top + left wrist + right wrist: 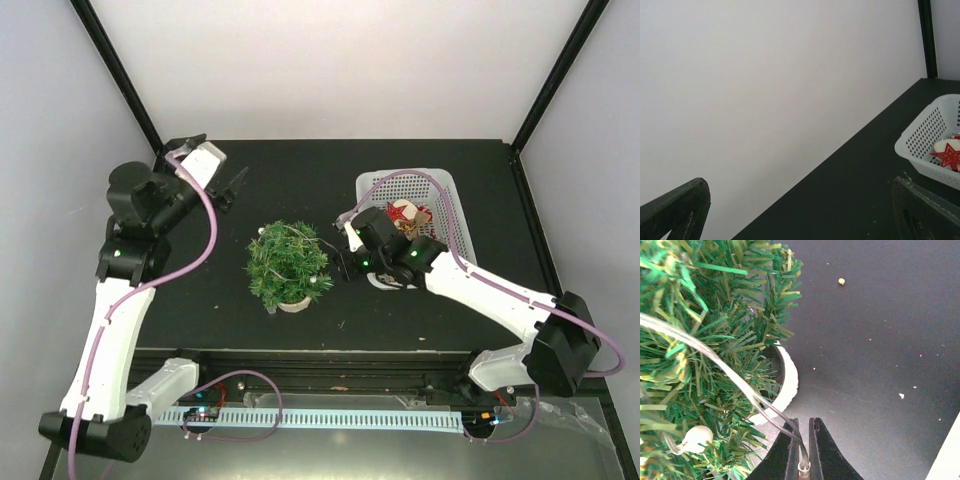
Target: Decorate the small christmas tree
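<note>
The small christmas tree [288, 262] stands mid-table on a pale round base [788, 385], bushy and green. A clear light-string wire [730, 371] runs across its branches, with a white bulb [696, 437] among the needles. My right gripper [803, 460] is shut on the end of this wire, just right of the tree's base [340, 262]. My left gripper [235, 190] hangs open behind and left of the tree. Its fingers [677, 210] stand far apart with nothing between them.
A white mesh basket [440, 200] at the back right holds ornaments, among them a red star [950, 156]. White walls and black frame posts close in the back and sides. Small crumbs [841, 281] lie on the black tabletop.
</note>
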Tool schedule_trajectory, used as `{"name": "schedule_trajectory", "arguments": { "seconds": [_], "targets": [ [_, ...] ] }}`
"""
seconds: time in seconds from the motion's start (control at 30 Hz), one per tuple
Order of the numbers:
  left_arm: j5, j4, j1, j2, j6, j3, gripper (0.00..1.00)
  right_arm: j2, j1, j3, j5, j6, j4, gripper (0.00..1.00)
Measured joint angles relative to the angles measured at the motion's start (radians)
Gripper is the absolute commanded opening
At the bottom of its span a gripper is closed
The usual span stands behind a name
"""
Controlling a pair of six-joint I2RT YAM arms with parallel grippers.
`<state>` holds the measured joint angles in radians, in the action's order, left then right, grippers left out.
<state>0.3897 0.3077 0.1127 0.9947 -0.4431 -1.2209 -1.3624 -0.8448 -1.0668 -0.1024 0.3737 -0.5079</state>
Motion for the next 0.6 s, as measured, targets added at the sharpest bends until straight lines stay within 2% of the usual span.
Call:
{"name": "schedule_trajectory", "arguments": {
  "seconds": [0.13,0.3,0.4,0.6],
  "targets": [
    [-0.001,0.035,-0.002,-0.072,0.002,0.005,0.99,-0.001,0.0,0.014,0.0,0.012,0.008,0.24],
    [-0.001,0.089,-0.003,-0.13,0.005,0.034,0.99,0.002,0.0,0.032,-0.001,0.025,0.016,0.36],
    [0.001,0.121,-0.003,-0.138,0.016,0.038,0.99,0.012,0.0,0.047,-0.001,0.029,0.015,0.37],
    [0.003,0.178,-0.007,-0.162,0.031,0.049,0.99,0.085,0.0,0.054,0.019,0.044,0.004,0.46]
  ]
}}
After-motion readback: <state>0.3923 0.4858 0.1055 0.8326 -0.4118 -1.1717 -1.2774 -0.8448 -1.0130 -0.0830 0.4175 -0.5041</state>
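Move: The right hand already holds the loose end of the light string. The middle of the christmas tree it belongs on is about 11 cm to that hand's left, 2 cm nearer the base and some 4 cm lower. The basket's middle is roughly 10 cm ahead and 16 cm right, the red star in it about 13 cm ahead and 12 cm right, both some 9 cm lower. From the empty left hand the tree is about 10 cm back, 12 cm right and far below, nearly 30 cm. Beside the tree's right side the right hand eases down just over 1 cm while its shut fingers open to a bit under half, letting go of the light string's end, then it climbs about 2 cm and backs off a little to the right, away from the branches. Meanwhile the left hand, empty and wide open, draws back towards its base by about 5 cm high above the table, rising a touch first and then sinking nearly 3 cm as its fingers tip slightly down. ##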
